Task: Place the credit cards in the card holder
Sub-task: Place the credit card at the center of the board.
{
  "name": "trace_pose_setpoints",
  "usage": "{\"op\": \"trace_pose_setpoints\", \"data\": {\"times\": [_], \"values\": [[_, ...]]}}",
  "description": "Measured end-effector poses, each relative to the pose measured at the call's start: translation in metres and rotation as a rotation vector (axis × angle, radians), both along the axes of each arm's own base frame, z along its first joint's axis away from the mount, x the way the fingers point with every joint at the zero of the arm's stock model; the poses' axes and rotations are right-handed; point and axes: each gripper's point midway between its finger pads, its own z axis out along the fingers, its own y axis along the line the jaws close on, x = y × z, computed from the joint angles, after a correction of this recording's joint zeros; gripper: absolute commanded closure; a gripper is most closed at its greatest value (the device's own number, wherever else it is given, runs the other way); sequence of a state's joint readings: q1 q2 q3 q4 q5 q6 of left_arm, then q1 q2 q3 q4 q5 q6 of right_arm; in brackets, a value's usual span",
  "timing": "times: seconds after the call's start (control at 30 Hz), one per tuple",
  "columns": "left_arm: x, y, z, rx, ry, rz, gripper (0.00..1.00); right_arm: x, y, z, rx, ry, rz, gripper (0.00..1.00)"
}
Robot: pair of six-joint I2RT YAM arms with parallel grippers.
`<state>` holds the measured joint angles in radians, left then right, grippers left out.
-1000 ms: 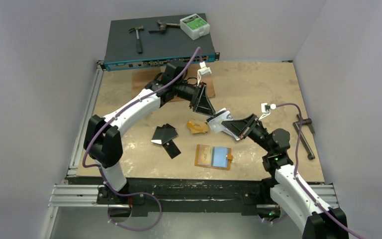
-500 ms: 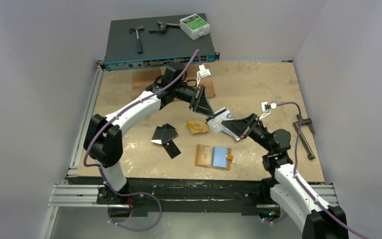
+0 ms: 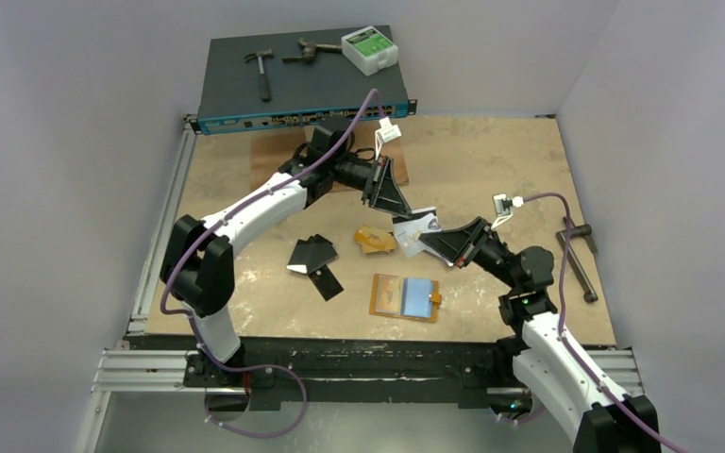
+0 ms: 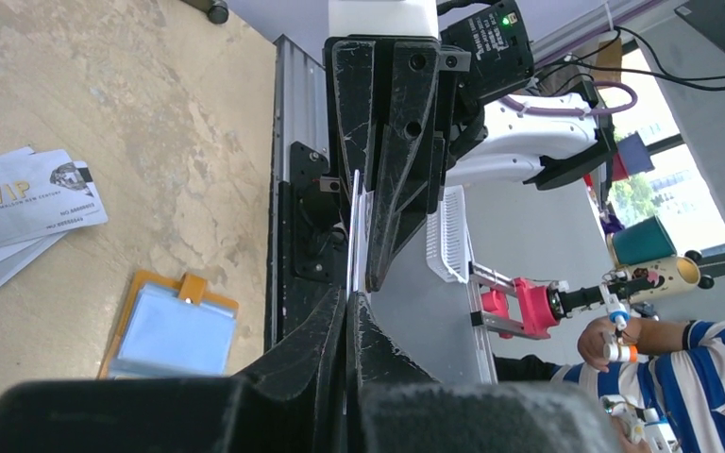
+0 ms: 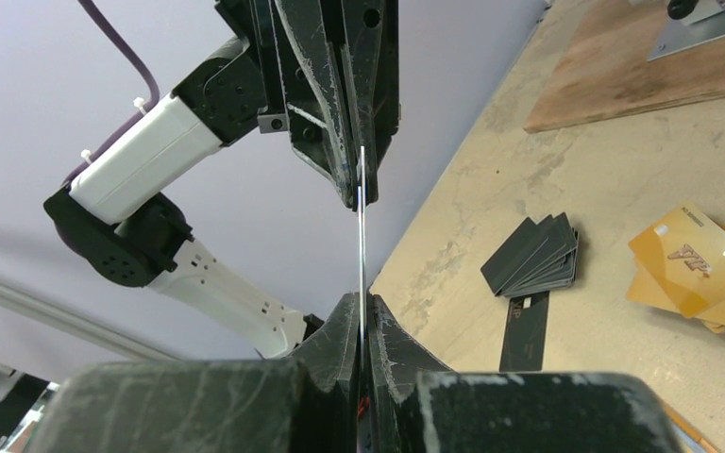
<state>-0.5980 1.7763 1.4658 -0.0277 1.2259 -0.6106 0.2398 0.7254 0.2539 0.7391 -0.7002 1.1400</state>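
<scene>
A silvery-white credit card (image 3: 416, 226) hangs above the table, pinched at both ends. My left gripper (image 3: 400, 220) is shut on its far end and my right gripper (image 3: 427, 240) on its near end. It shows edge-on as a thin line in the left wrist view (image 4: 354, 226), running from my left gripper (image 4: 347, 300), and in the right wrist view (image 5: 362, 231), running from my right gripper (image 5: 362, 302). The card holder (image 3: 406, 297) lies open on the table, orange with a blue inside (image 4: 172, 326). Black cards (image 3: 313, 253), orange-gold cards (image 3: 376, 239) and silvery cards (image 4: 19, 203) lie in piles.
One black card (image 3: 327, 281) lies apart below the black pile. At the back stands a dark network switch (image 3: 302, 90) carrying a hammer (image 3: 261, 68), a tool (image 3: 307, 49) and a white box (image 3: 370, 49). A metal clamp (image 3: 576, 255) lies at the right edge.
My left gripper has shut on the far end of the card that my right gripper holds. Both arms have hardly moved.
</scene>
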Motion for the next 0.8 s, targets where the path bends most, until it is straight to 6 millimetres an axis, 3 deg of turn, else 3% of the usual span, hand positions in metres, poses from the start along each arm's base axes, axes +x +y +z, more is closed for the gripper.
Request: {"op": "trace_pose_setpoints", "data": {"times": [0.57,0.8], "values": [[0.025,-0.025,-0.017,0.153,-0.028,0.126,1.0,0.0,-0.004,-0.021,-0.044,0.082,-0.024,1.0],[0.042,-0.059,-0.03,0.17,-0.03,0.128,1.0,-0.006,-0.005,-0.043,-0.06,0.148,-0.021,1.0]]}}
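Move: Both hands pinch overlapping silver cards between them. From the left hand, the silver card pile lies some 10 cm to the right, 6 cm ahead and 24 cm below; the gold cards are about 5 cm left and 8 cm ahead. For the right hand, the open card holder lies almost straight below, some 22 cm down and 2 cm back, with the silver pile 10 cm ahead and 7 cm right. The overlapping cards part as the left hand, fingers still shut on one of them, draws off to the right and forward, sinking slightly, about 8 cm in all towards the silver pile and speeding up, its wrist turning some 10 degrees. The right hand keeps its own card pinched and sinks about 4 cm towards the open card holder, tipping slightly down. ##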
